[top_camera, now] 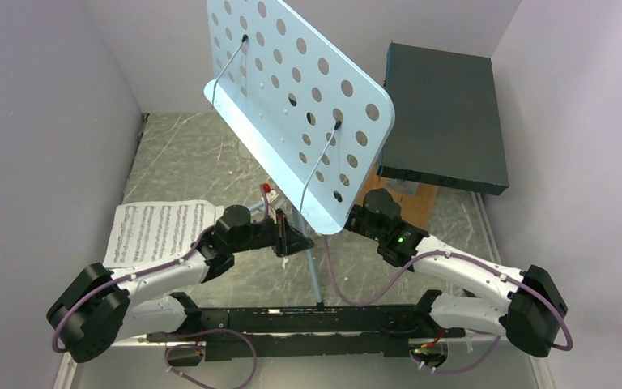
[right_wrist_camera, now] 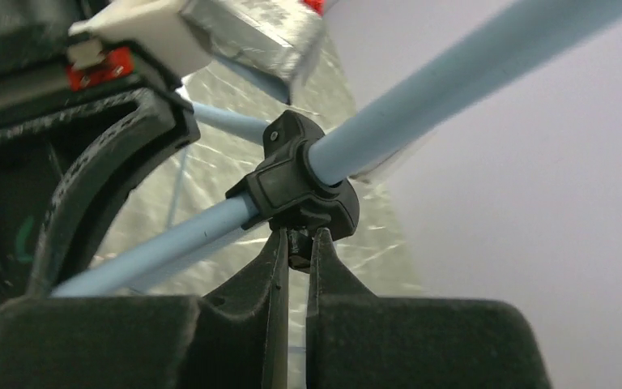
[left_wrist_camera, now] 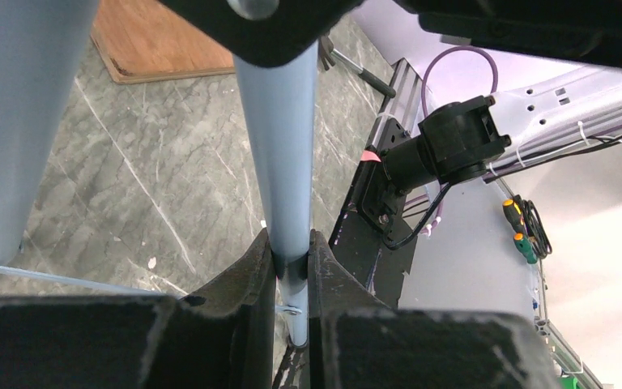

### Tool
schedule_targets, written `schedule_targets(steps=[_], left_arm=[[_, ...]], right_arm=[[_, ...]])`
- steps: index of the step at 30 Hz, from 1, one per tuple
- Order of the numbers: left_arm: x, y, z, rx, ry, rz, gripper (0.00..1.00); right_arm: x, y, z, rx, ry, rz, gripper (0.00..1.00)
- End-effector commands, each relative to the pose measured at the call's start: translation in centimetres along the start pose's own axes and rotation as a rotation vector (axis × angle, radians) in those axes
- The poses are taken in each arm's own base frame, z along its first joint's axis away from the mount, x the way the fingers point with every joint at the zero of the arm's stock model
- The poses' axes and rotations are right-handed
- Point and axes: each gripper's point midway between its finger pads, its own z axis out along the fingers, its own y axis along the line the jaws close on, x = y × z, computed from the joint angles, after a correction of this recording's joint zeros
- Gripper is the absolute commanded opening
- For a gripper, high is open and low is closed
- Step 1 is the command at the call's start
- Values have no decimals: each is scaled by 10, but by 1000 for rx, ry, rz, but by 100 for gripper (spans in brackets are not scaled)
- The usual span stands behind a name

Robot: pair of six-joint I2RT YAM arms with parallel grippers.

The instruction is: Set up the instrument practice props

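Note:
The light blue perforated music stand [top_camera: 300, 105] stands at mid-table, its desk tilted over both grippers. My left gripper [top_camera: 296, 241] is shut on the stand's blue pole [left_wrist_camera: 279, 162], with the jaws pressed on either side of it below the desk. My right gripper [right_wrist_camera: 298, 243] is shut on a small black knob under the pole's black collar [right_wrist_camera: 300, 182]; in the top view it is mostly hidden under the desk [top_camera: 355, 217]. White sheet-music pages [top_camera: 158, 231] lie flat at the left. I cannot make out the metronome for certain.
A big dark box [top_camera: 441, 113] sits on a wooden board [top_camera: 413, 203] at the back right. A small hammer [left_wrist_camera: 356, 69] lies near the board. A small red-and-white thing [top_camera: 267, 188] sits by the pole. Grey walls close in on both sides.

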Motion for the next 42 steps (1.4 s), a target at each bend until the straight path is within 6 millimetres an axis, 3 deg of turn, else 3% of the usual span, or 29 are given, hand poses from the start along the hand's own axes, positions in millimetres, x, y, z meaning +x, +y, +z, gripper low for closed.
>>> schedule_targets(steps=[1,6,10,17,20,22,25,31,35,39,42], left_arm=[[65,16,-14,-43,212,-57,0],[66,17,-15,-47,204,-61,0],[66,18,-14,-47,205,-63,0],[64,17,-12,-42,203,-66,0],[63,17,-11,-46,208,-62,0],[63,18,-13,-53,204,-62,0],[64,20,-15,-66,196,-65,0],[66,20,-17,-69,196,-66,0],[66,20,-17,-68,193,-69,0],[66,20,-19,-69,194,-60,0],[67,20,-19,-68,195,-58,0]], right_arm=[[-6,-10,-8,76,28,603,0],[6,-30,-17,267,140,993,0],[5,-43,-20,333,190,1170,0],[-4,-44,-20,323,126,1177,0],[0,-39,-18,310,135,1153,11],[-6,-28,-16,236,127,1125,22],[-14,-12,-18,145,111,1031,45],[-30,13,-33,52,8,847,85],[-32,34,-44,-27,-14,715,91],[-29,53,-55,-83,-28,460,99],[-22,52,-60,-36,-15,234,100]])
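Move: Between the right hand's closed fingertips already sits the clamp knob, with the stand's black collar some 3 cm farther left and 1 cm ahead. The left gripper's grip on the stand leg lies about 8 cm back and 9 cm below, level sideways; that leg's foot is roughly 20 cm back, 4 cm right, 25 cm down. From the left hand the knob lies about 8 cm ahead, neither left nor right, 9 cm up. Rolling the right wrist some 65 degrees, clockwise as seen from behind the hand, the pinching fingertips turn the clamp knob almost on the spot. They then open wide and the hand draws back about 7.5 cm, also somewhat down and right, away from the collar, unwinding roughly 30 degrees. The left hand keeps its hold on the stand leg and stays put. ##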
